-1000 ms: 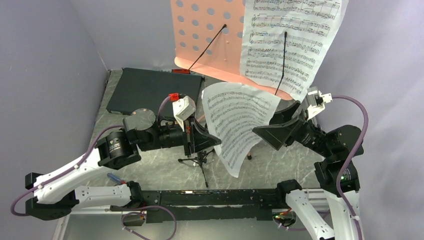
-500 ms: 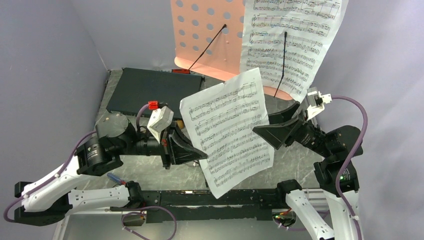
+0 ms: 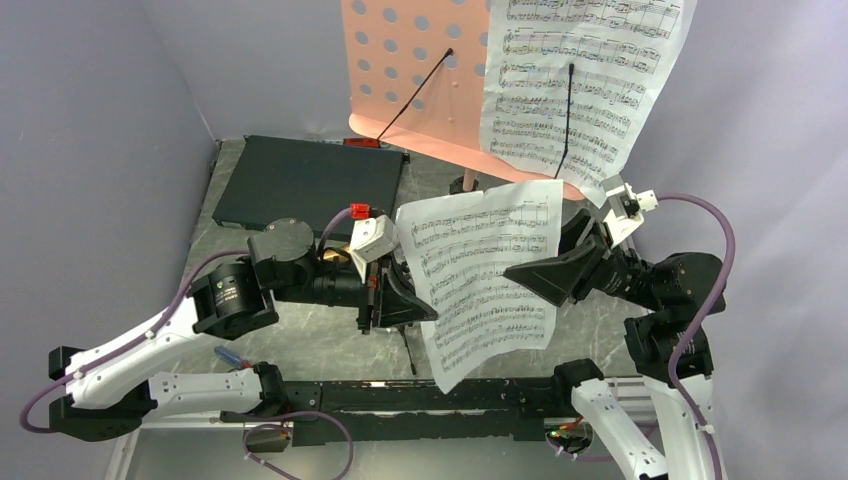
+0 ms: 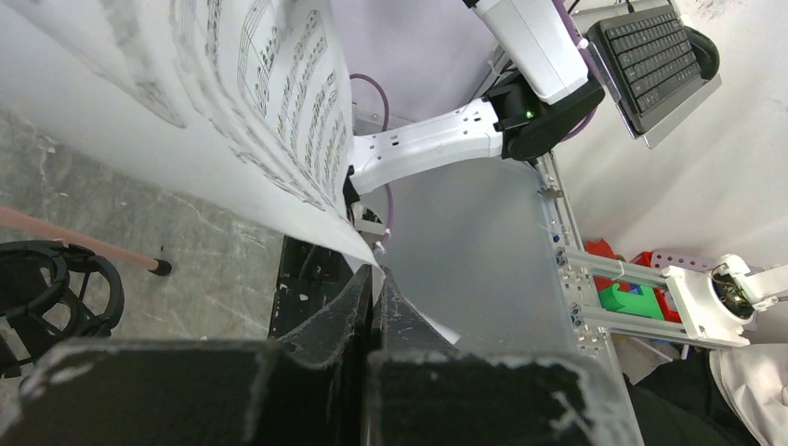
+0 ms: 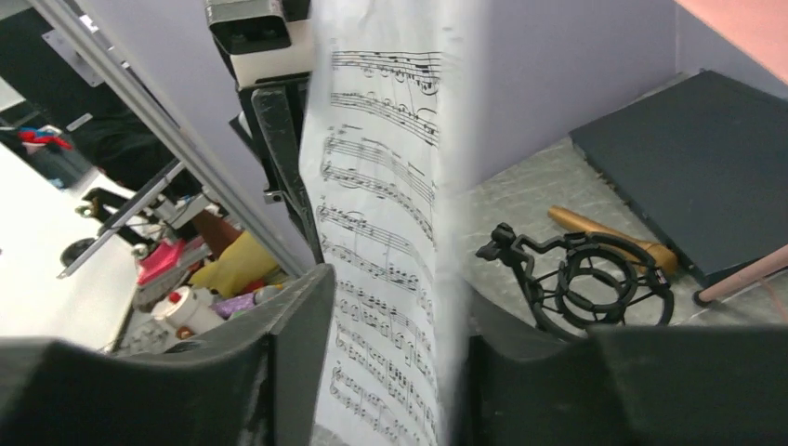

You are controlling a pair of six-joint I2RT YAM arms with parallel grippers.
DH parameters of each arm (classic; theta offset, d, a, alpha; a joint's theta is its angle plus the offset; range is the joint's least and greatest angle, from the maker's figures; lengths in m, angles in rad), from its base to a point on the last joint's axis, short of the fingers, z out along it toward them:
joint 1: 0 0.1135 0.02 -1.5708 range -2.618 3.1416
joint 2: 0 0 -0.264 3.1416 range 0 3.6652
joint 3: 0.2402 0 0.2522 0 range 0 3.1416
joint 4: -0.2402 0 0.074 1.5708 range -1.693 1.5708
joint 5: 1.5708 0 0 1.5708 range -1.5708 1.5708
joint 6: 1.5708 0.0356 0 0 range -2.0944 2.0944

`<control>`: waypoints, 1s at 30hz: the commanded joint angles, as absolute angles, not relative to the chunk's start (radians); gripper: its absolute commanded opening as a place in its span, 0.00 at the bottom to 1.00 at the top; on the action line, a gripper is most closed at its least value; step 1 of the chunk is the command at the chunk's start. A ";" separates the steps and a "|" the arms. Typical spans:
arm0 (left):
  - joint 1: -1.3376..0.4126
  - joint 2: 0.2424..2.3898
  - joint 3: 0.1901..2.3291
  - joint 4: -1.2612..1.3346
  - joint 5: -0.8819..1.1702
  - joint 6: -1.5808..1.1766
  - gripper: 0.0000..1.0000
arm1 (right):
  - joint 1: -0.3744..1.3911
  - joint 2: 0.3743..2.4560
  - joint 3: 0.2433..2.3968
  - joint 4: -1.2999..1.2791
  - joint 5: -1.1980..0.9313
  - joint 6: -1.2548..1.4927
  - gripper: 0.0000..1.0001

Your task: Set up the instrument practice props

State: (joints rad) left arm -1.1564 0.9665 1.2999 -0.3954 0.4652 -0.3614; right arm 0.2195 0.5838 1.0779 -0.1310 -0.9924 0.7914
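The pink perforated music stand [image 3: 400, 60] rises at the back, with one sheet-music page [image 3: 580, 90] resting on its right half. A second page [image 3: 490, 270] hangs in the air between my arms. My left gripper [image 3: 405, 300] is shut on its left edge, which is pinched between the jaws in the left wrist view [image 4: 376, 279]. My right gripper [image 3: 527, 272] straddles the page's right edge, jaws apart with the sheet [image 5: 381, 214] between them. The black ring-mount mic stand [image 5: 595, 279] and the gold microphone [image 5: 604, 232] sit on the table beyond it.
A flat black box [image 3: 300, 180] lies at the back left of the marbled table. The stand's pink leg [image 5: 743, 279] reaches the table by the mic stand. Purple walls close in both sides. A black rail [image 3: 420, 395] runs along the near edge.
The left arm swung the page out to the left, then back right, so it now hangs flatter between the arms. The right gripper's jaws have narrowed around the page's right edge.
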 commanded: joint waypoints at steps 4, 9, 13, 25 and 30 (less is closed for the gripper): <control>-1.161 0.943 1.314 -0.374 0.443 -0.345 0.10 | 0.221 0.619 1.140 -0.205 -1.069 0.694 0.19; -1.161 0.939 1.337 -0.407 0.368 -0.329 0.66 | 0.222 0.633 1.179 -0.251 -1.040 0.657 0.00; -1.162 0.972 1.417 -0.489 0.171 -0.302 0.85 | 0.222 0.646 1.271 -0.302 -0.962 0.630 0.00; -1.161 1.216 1.805 -0.658 -0.197 -0.115 0.93 | 0.221 0.740 1.630 -0.355 -0.699 0.580 0.00; -1.161 1.277 1.955 -0.677 -0.313 -0.026 0.92 | 0.222 0.763 1.668 -0.290 -0.638 0.555 0.00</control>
State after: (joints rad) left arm -1.1564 1.2549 1.8248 -0.6651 -0.1665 -0.1299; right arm 0.2195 0.7235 1.6466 -0.3435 -0.7326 0.5850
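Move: The loose music sheet is still pinched by the left hand; its middle lies about 7 cm right of and 6 cm ahead of that hand, roughly level. From the open right hand, the loose sheet's middle is some 6 cm left and 3 cm back, 2 cm lower. The music stand's ledge is about 14 cm ahead and 9 cm left of the right hand, 9 cm lower; the clipped sheet is roughly 22 cm ahead, 6 cm right, 5 cm higher. Right pinches the loose sheet and rises about 14 cm; left lets go, swinging 13 cm forward towards the stand. ##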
